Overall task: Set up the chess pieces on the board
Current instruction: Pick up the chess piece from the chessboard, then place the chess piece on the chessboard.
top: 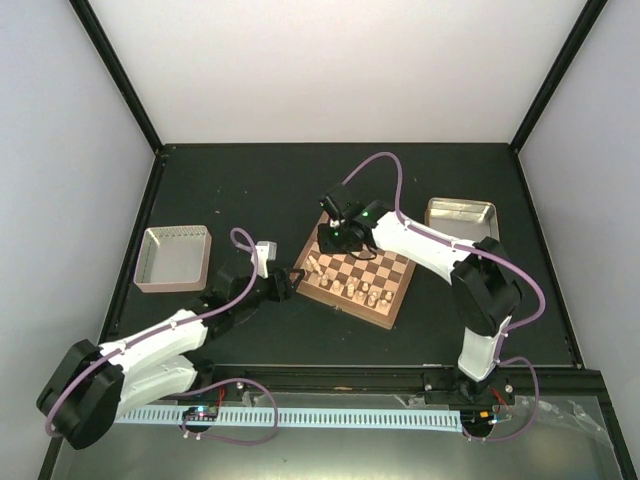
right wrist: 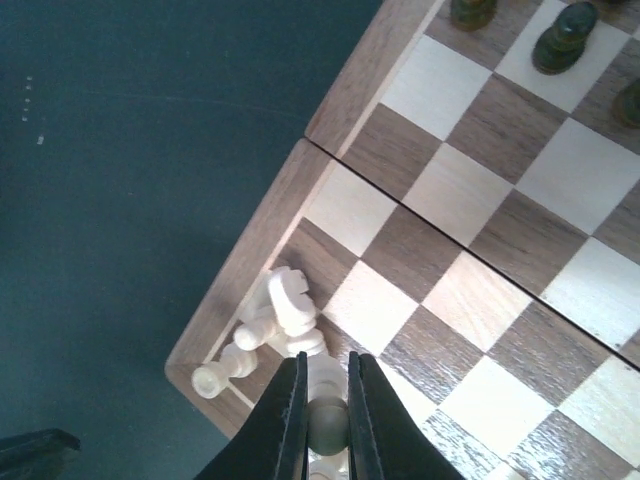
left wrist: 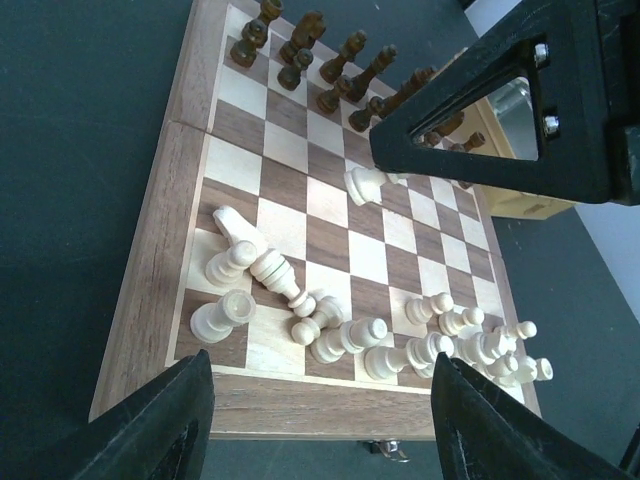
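The board (top: 385, 270) lies at mid-table, also seen as the board (left wrist: 150, 300) and the board (right wrist: 470, 200). Dark chess pieces (left wrist: 320, 60) stand along its far rows. Cream chess pieces (left wrist: 440, 345) crowd the near rows, and several lie toppled at the near left corner (left wrist: 265, 265). My right gripper (right wrist: 326, 356) is shut on a cream pawn (right wrist: 328, 425) by its round head, above the toppled cream knight (right wrist: 290, 300). The left wrist view shows that cream pawn (left wrist: 365, 185) hanging over the board. My left gripper (left wrist: 320, 440) stands open at the board's near edge, holding nothing.
A pale plastic basket sits left of the board. A metal tray (top: 460, 213) sits at the back right. The right arm (top: 430, 245) reaches across the board's far side. A metal clasp (left wrist: 385, 452) sticks out of the board's near edge.
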Action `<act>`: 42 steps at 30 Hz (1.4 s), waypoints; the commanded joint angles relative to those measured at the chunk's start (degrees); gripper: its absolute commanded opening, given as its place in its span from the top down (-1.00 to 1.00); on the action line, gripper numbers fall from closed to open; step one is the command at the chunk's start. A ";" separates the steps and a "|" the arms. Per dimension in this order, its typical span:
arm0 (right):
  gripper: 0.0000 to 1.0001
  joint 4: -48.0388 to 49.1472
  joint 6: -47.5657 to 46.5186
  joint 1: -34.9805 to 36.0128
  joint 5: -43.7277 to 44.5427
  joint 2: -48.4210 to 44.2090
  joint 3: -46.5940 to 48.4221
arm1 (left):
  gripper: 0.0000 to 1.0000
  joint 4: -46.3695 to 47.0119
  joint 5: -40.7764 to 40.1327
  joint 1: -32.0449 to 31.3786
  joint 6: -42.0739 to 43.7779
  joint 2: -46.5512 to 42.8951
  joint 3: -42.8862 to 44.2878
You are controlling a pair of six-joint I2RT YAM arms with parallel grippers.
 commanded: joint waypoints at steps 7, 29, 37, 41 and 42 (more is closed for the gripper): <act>0.85 -8.73 -8.33 -0.34 7.67 0.42 -1.80 | -0.18 -1.12 -0.45 0.53 -0.45 1.50 3.28; 0.71 -12.52 -13.54 0.65 0.69 5.59 -1.15 | -0.17 -1.25 -0.71 0.59 0.61 3.54 4.12; 0.41 -13.95 -13.02 0.60 0.78 4.53 0.89 | -0.17 -1.33 -0.66 0.74 0.90 3.75 4.19; 0.38 -13.84 -12.15 0.65 1.65 3.69 2.97 | -0.17 -1.90 -1.52 0.69 0.81 2.93 4.12; 0.37 -13.73 -12.10 0.66 1.88 3.90 3.79 | -0.17 -2.33 -2.00 0.73 0.71 2.26 4.08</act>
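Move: The white pawn already in the right fingers goes to an empty dark square about 4 cm back, 4 cm to the right and some 7 cm below. The next white pawn stands about 3 cm to the right of that square and 1 cm nearer the base. A back-row piece stands some 3 cm nearer the base than the square, and a fallen white piece lies about 6 cm left of the square and 2 cm farther out. From the left hand the square is roughly 11 cm right, 2 cm ahead and 7 cm below. The right fingers, still pinching the white pawn, carry it right, back and about 6 cm down to the empty square at the left end of the white pawn row, the wrist turning some 20 degrees until they point nearly straight down. They then open, let the pawn go and start to rise around its head. ##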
